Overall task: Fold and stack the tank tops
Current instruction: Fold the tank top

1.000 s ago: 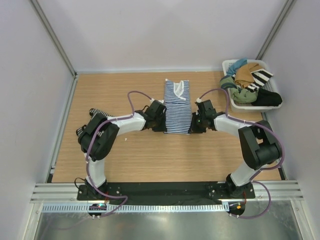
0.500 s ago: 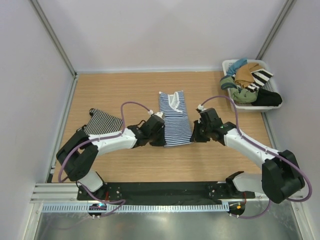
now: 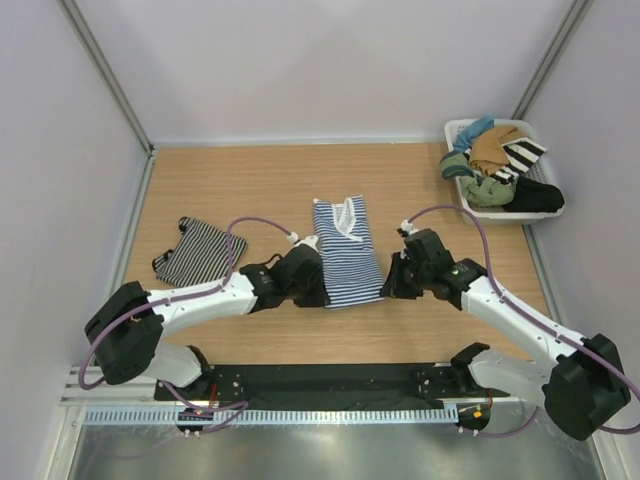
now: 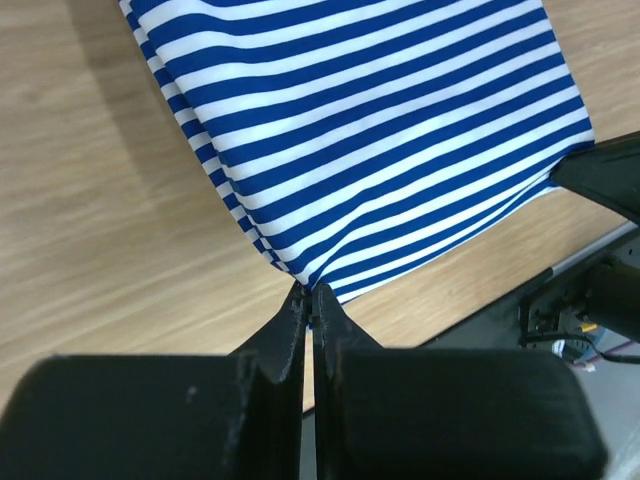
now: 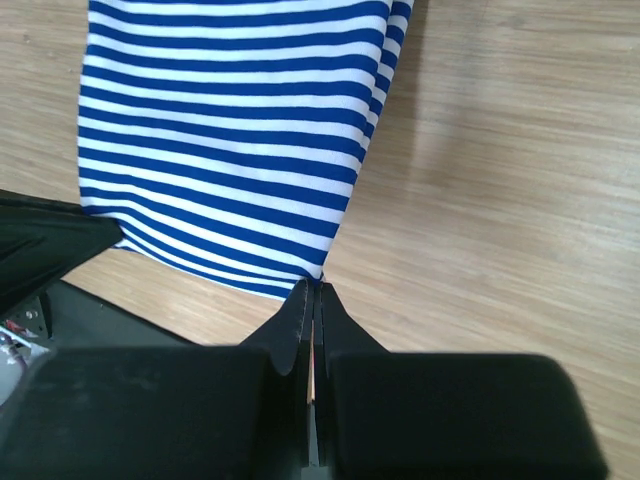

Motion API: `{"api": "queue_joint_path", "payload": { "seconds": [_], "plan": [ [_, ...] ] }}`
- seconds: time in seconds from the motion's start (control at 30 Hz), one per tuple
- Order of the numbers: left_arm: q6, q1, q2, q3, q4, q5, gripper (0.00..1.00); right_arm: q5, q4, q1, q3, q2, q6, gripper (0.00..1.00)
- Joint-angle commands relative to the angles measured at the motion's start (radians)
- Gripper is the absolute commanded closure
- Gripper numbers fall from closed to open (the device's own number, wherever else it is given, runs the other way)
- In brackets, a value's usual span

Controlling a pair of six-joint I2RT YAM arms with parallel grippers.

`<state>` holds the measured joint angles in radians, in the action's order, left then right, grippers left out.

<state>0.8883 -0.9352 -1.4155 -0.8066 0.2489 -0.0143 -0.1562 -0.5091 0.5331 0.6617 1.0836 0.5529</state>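
Observation:
A blue-and-white striped tank top (image 3: 345, 250) lies lengthwise mid-table, folded narrow, its white-trimmed neckline at the far end. My left gripper (image 3: 318, 292) is shut on its near left corner (image 4: 300, 275). My right gripper (image 3: 392, 283) is shut on its near right corner (image 5: 318, 272). Both pairs of jaws are pressed together with cloth pinched at the tips, and the hem is stretched between them. The fine black-and-white striped tank top (image 3: 196, 250) lies flat on the left, apart from both grippers.
A white basket (image 3: 458, 132) at the back right holds tan, green, teal, black and bold-striped clothes. A black base rail (image 3: 330, 380) runs along the near edge of the wooden table (image 3: 240, 185). Grey walls close in both sides.
Both grippers have dragged the blue-and-white top toward the near edge. Its near hem moved closer to the bases. The left arm drew back, uncovering the black-and-white top.

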Motion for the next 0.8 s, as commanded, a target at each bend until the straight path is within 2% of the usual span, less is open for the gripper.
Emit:
{"api": "queue_joint_path", "payload": {
  "seconds": [0.0,0.17,0.4,0.7,0.77],
  "plan": [
    [0.052,-0.043,0.038,0.024,0.067,-0.009,1.0,-0.011,-0.071,0.013,-0.017,-0.059,0.045,0.98],
    [0.127,-0.079,0.108,0.078,0.072,-0.015,1.0,-0.011,-0.112,0.025,-0.025,-0.149,0.088,0.99],
    [0.179,-0.099,0.228,0.081,0.115,0.002,1.0,-0.017,-0.213,0.025,0.051,-0.198,0.09,0.99],
    [0.251,-0.143,0.24,0.072,0.104,0.011,1.0,-0.003,-0.256,0.027,0.124,-0.228,0.098,0.99],
    [0.271,-0.143,0.242,0.078,0.076,0.059,1.0,0.015,-0.281,0.025,0.162,-0.208,0.087,0.99]
  ]
}}
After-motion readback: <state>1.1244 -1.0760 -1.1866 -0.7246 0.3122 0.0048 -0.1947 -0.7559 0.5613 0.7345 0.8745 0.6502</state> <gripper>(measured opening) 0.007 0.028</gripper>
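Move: Both hands already hold the lower hem corners of the blue-striped tank top. From the left hand the middle of its body lies about 15 cm ahead, 6 cm right and 7 cm lower; the near table edge is roughly 14 cm straight back, and the folded black-striped top some 15 cm ahead and 29 cm left. From the right hand the tank top's middle is about 13 cm ahead and 9 cm left, 7 cm lower. Both closed grippers drag the pinched hem back towards the near edge, left about 6 cm, while rising 4–5 cm. ##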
